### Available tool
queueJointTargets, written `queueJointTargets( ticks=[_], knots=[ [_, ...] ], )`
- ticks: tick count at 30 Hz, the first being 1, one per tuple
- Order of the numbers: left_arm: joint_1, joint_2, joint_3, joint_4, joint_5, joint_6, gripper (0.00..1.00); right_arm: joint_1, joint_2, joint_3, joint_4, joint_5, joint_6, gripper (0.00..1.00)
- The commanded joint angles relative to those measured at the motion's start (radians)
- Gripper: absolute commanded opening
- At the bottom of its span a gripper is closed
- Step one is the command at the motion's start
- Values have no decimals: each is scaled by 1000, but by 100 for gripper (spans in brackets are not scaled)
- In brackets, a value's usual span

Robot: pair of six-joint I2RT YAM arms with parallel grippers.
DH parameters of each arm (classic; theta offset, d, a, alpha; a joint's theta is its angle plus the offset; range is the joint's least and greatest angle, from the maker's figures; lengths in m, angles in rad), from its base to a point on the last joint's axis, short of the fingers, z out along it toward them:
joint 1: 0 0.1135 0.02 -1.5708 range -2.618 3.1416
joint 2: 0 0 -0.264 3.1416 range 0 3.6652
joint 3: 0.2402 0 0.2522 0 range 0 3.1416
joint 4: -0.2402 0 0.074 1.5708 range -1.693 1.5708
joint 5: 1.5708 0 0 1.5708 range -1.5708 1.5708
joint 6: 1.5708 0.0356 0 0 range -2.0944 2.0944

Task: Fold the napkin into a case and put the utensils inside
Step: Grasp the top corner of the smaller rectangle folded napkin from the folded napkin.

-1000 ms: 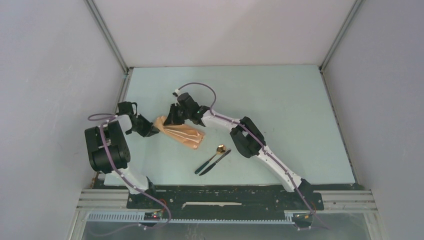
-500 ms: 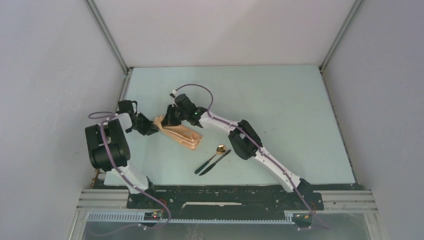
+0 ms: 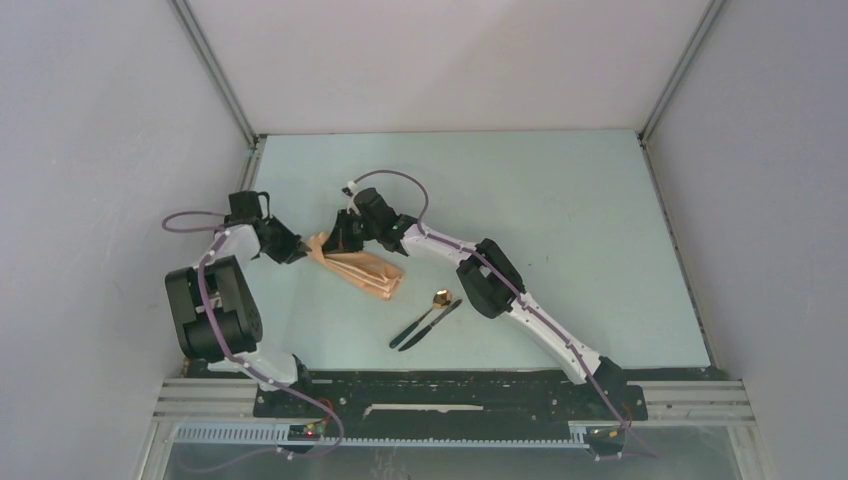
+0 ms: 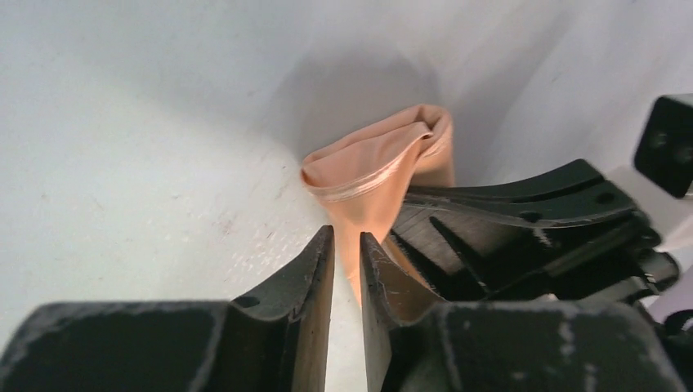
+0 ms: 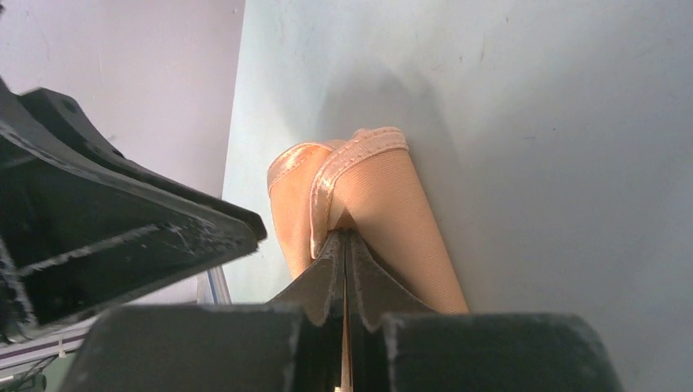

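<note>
The peach-tan napkin lies folded into a narrow strip left of the table's middle. My right gripper is at its far-left end. In the right wrist view that gripper is shut on a layer of the napkin, with a thin line of cloth between the jaws. My left gripper sits just left of the strip. In the left wrist view it stands narrowly open, and the napkin's end lies just past its tips, not clamped. The utensils, a gold-bowled spoon and a dark knife, lie side by side to the right.
The left wall and its corner rail stand close behind the left arm. The right gripper's black fingers crowd the right side of the left wrist view. A left gripper finger fills the left side of the right wrist view.
The left gripper has drawn back to the left, off the napkin's end, its jaws a little wider. The right gripper has closed on the cloth at that end.
</note>
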Motion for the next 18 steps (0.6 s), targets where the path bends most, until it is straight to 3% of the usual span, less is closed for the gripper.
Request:
queueJointTargets(
  ticks=[1, 8, 13, 18],
  knots=[
    [-6, -12, 51, 2, 10, -11, 23, 4, -15, -11, -38, -3, -10, 1],
    [-44, 118, 132, 33, 51, 3, 23, 6, -4, -18, 36, -92, -11, 1],
    [-142, 62, 191, -24, -185, 96, 28, 1, -14, -17, 6, -68, -41, 1],
    [-218, 110, 313, -157, -273, 120, 29, -5, -18, -28, -7, -47, -36, 0]
  ],
)
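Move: The napkin's top corner stands some 4 cm ahead of the left hand, 3 cm to its right and 3 cm below. The right hand's closed fingertips are on the napkin about 4 cm to the left hand's right and level with it fore and aft. The napkin's near end lies roughly 17 cm right and 9 cm back. From the right hand the top corner is about 3 cm ahead and 2 cm left, at fingertip height. The napkin's top corner is approached by the left hand, which travels about 5 cm forward and then also 2 to 3 cm right, bobbing up, down and up again to finish slightly higher. It rolls its left side up some 10 degrees while turning about as much clockwise, fingers staying slightly open. The right hand keeps its closed pinch on the folded layers, almost in place. ##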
